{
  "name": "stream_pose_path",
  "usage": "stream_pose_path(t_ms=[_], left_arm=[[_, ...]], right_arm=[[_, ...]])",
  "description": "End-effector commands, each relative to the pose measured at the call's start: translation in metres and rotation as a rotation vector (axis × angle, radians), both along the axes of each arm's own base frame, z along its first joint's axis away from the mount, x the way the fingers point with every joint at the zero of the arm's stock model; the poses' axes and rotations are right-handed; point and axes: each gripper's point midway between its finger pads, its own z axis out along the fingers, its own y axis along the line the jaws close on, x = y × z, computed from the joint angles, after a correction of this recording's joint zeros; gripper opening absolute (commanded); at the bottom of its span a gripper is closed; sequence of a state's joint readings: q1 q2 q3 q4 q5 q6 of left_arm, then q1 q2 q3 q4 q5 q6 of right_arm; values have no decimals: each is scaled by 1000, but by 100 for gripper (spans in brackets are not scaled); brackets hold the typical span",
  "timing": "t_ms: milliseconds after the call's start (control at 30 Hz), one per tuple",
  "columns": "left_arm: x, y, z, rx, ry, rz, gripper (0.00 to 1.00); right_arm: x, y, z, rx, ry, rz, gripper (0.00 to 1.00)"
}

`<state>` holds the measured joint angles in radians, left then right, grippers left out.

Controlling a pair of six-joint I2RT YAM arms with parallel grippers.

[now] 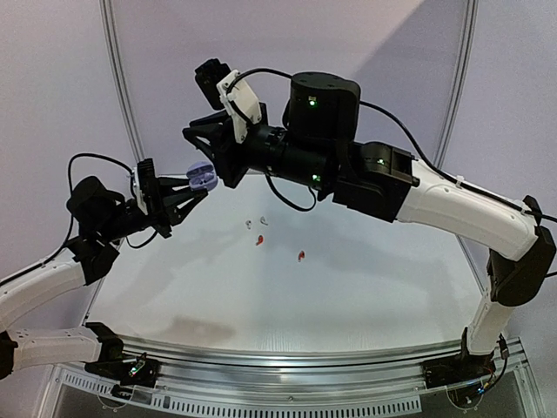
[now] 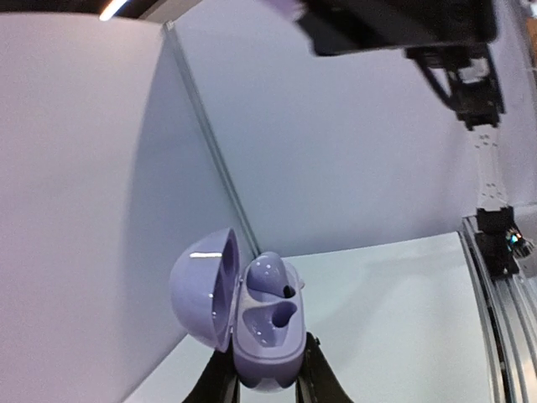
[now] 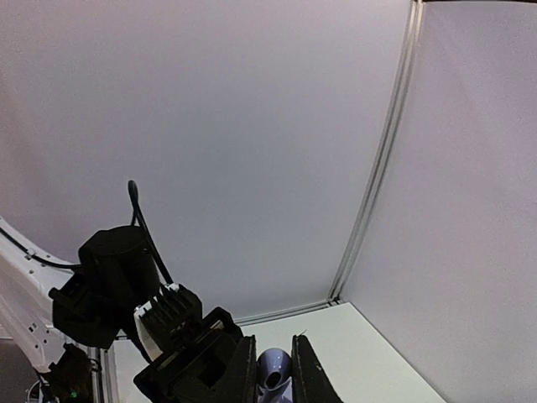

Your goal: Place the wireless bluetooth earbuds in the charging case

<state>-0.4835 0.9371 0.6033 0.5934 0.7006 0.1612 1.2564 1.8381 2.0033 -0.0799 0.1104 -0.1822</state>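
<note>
My left gripper is shut on the base of an open lilac charging case, held up above the table's left side. Its lid hangs open to the left. Both sockets are empty. My right gripper is shut on a lilac earbud and hovers just above the case. Two white earbuds and two red earbuds lie loose on the table.
The white table is backed by pale walls with a metal corner post. A metal rail runs along the near edge. The left arm's black wrist shows close beside my right fingers.
</note>
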Motion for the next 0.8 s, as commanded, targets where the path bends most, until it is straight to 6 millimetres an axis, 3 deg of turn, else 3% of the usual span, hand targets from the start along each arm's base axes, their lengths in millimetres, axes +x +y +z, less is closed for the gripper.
stream_pose_path(t_ms=[0,133,300,600,767], left_arm=[[41,23,3,-113,215,250,0],[59,35,4,-173,261,391,0],[67,35,2,-204,286,458,0],[68,33,-2,-206,308,461,0],[66,33,-5,-197,316,466,0]], right_arm=[[28,-21,15,69,71,-200,0],[44,-11,0,26,60,-380,0],[64,1,-17,62,38,-543,0],[56,44,-44,41,36,-407,0],[64,45,-54,34,67,-416,0]])
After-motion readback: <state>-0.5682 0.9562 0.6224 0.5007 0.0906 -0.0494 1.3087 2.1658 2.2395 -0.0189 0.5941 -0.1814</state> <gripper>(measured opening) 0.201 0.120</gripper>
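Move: The purple charging case, open in the left hand's fingers, lies about 12 cm below the right hand and 4 cm ahead of it, about 1 cm to its right. Its raised lid stands some 3 cm farther out than the wells. From the left hand, the purple earbud already pinched in the right fingertips is about 13 cm above, 3 cm back and 1 cm to the left. The purple earbud, kept pinched, is brought down towards the open case: the right hand first goes forward about 6 cm, rising slightly, then sinks some 8 cm while drifting left, its wrist turning clockwise about 25 degrees. Meanwhile the left hand carries the case forward and somewhat left, turning it counter-clockwise and tilting it. Both grips stay shut. ##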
